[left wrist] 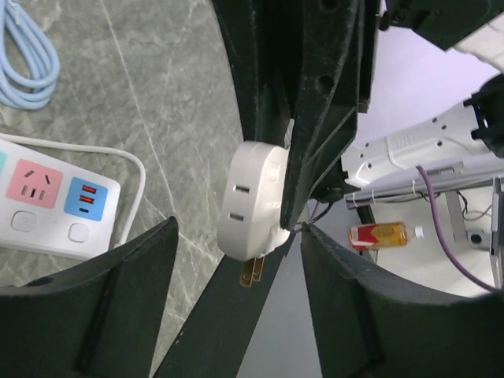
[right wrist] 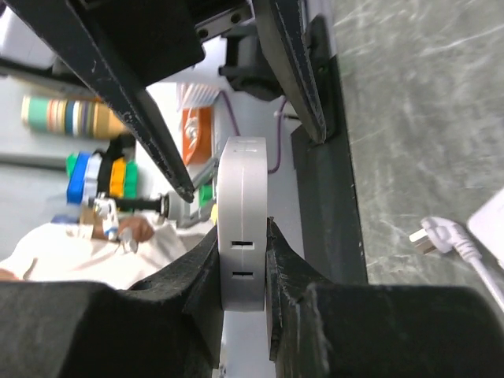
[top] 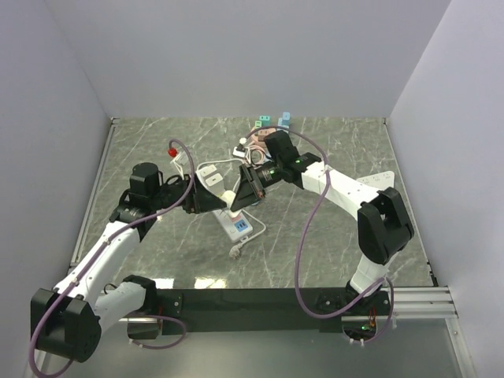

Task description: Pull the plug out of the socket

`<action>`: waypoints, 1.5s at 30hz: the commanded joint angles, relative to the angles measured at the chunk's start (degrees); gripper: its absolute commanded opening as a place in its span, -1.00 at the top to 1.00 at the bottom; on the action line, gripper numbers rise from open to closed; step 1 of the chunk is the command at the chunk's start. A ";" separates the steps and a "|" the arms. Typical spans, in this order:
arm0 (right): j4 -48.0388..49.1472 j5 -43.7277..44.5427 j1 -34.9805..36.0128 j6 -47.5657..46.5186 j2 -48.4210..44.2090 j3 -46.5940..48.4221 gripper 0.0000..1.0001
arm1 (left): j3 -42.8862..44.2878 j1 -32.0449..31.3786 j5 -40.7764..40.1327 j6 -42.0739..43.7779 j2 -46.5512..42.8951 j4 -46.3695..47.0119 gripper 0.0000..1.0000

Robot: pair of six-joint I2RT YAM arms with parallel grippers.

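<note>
A white plug hangs in the air above the table, its brass prongs bare and out of any socket. My right gripper is shut on the plug, one finger pressed on each flat face. The left gripper stands open around the same plug, and neither of its fingers touches it. The white socket strip lies on the marble table just below and in front; its pink and blue outlets show at the left of the left wrist view.
A loose white plug on a cord lies in front of the strip, also seen as the loose plug. A second white strip lies far off at the right. Coiled cables and small blue blocks sit at the back, a red-capped item at left.
</note>
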 commanded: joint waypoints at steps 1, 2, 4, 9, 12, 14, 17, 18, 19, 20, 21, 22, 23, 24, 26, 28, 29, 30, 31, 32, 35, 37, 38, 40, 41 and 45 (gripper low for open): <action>-8.15 -5.00 0.90 -7.60 1.43 4.49 1.00 | 0.99 -0.22 4.99 2.34 -0.74 3.40 -0.36; -9.65 -4.92 1.16 -8.75 2.13 5.02 1.00 | 0.90 -0.13 5.86 2.16 -0.66 3.84 -0.32; -13.87 -5.71 1.60 -11.99 3.01 7.04 1.00 | 0.81 -0.48 6.57 1.81 -0.57 4.28 -0.21; -18.98 -5.88 2.22 -15.36 5.48 10.65 1.00 | 2.04 -2.50 6.31 4.70 0.40 0.78 0.03; -18.37 -6.23 2.22 -14.74 5.92 11.18 1.00 | 2.48 -3.21 6.31 6.46 0.40 -1.69 0.22; -18.19 -6.76 2.39 -14.56 5.83 11.70 1.00 | 2.66 -3.21 5.96 7.78 0.75 -2.66 0.28; -20.90 -6.41 2.31 -16.84 6.27 13.11 0.85 | 2.48 -3.21 6.31 8.05 1.19 -3.37 0.49; -23.00 -5.80 2.31 -17.54 6.36 13.37 0.65 | 2.48 -3.21 6.31 8.05 1.28 -3.10 0.58; -23.80 -5.10 2.31 -18.51 6.44 13.55 0.34 | 2.57 -3.21 5.96 8.05 1.28 -3.45 0.83; -23.99 -3.00 2.31 -18.52 6.18 13.12 -0.34 | 2.83 -3.21 4.48 8.74 1.28 -3.97 0.99; -23.12 -2.11 2.31 -17.56 5.83 12.50 -0.59 | 3.36 -3.30 3.68 9.10 1.19 -5.11 0.99; -22.41 -0.71 2.13 -16.94 5.40 11.80 -0.77 | 3.62 -3.12 2.71 9.54 1.19 -5.73 0.99; -21.36 0.69 1.87 -16.07 4.26 9.79 -0.83 | 4.06 -3.03 0.18 10.15 1.02 -6.35 0.99; -18.39 3.23 0.82 -13.36 3.64 8.47 -0.84 | 4.50 -2.51 -0.97 10.42 0.84 -6.87 0.99; -14.69 4.57 -0.85 -10.19 1.63 3.92 -0.87 | 5.03 -1.37 -4.05 11.12 0.32 -8.63 0.99; -9.85 6.41 -3.74 -6.33 0.39 1.00 -0.88 | 4.51 1.60 -5.12 10.78 -0.30 -8.20 0.99; -9.66 8.51 -4.72 -5.78 -0.23 -0.32 -0.89 | 4.16 2.84 -5.20 10.42 -0.56 -7.85 0.99; -10.62 10.18 -5.68 -5.60 -0.41 -0.68 -0.90 | 4.24 4.16 -5.55 10.42 -0.74 -8.02 0.99; -11.06 14.99 -7.43 -4.73 -0.58 -1.03 -0.90 | 4.50 6.87 -7.30 10.51 -0.83 -8.89 0.99; -11.24 17.38 -8.23 -4.11 -0.76 -1.82 -0.91 | 4.94 8.20 -11.58 10.68 -0.92 -12.12 0.99; -12.12 27.13 -8.95 -2.87 -1.72 -1.83 -0.93 | 6.87 14.00 -28.80 9.81 -0.05 -16.62 0.99; -13.44 32.94 -8.24 -2.00 -1.99 -0.95 -0.94 | 8.02 18.66 -40.28 9.02 1.01 -20.14 0.99; -13.79 39.14 -7.20 -1.47 -1.90 0.44 -0.94 | 8.98 20.07 -43.49 7.71 2.67 -21.46 0.99; -15.46 43.93 -5.61 -0.68 -1.21 2.56 -0.94 | 9.42 24.79 -48.94 6.74 4.96 -23.05 0.99; -16.07 48.39 -4.73 -0.59 -0.68 5.00 -0.95 | 9.43 26.31 -50.11 5.69 7.58 -22.97 0.99; -19.15 58.35 0.80 -0.33 2.75 12.48 -0.96 | 8.81 32.81 -52.14 3.66 13.66 -20.16 0.99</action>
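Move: The white plug to pull over is already in the right fingers, just past their tips. From the left hand it is about 2 cm to the right and level, between the open fingers. The power strip's middle is about 14 cm ahead of the left hand, 2 cm to its left and 18 cm lower. At that same low height, the cord's plug head is roughly 2 cm back and 3 cm right, and the blue cable coil 20 cm ahead and 11 cm right. Shut the left fingers on the white plug while both hands ease back about 2 cm together, then open the right fingers wide to let it go. Swing the left gripper, plug held, some 25 cm left, with 11 cm forward and 10 cm down, turning it about 65 degrees counter-clockwise and tipping it down; draw the right hand forward, down and slightly right, turning clockwise. ##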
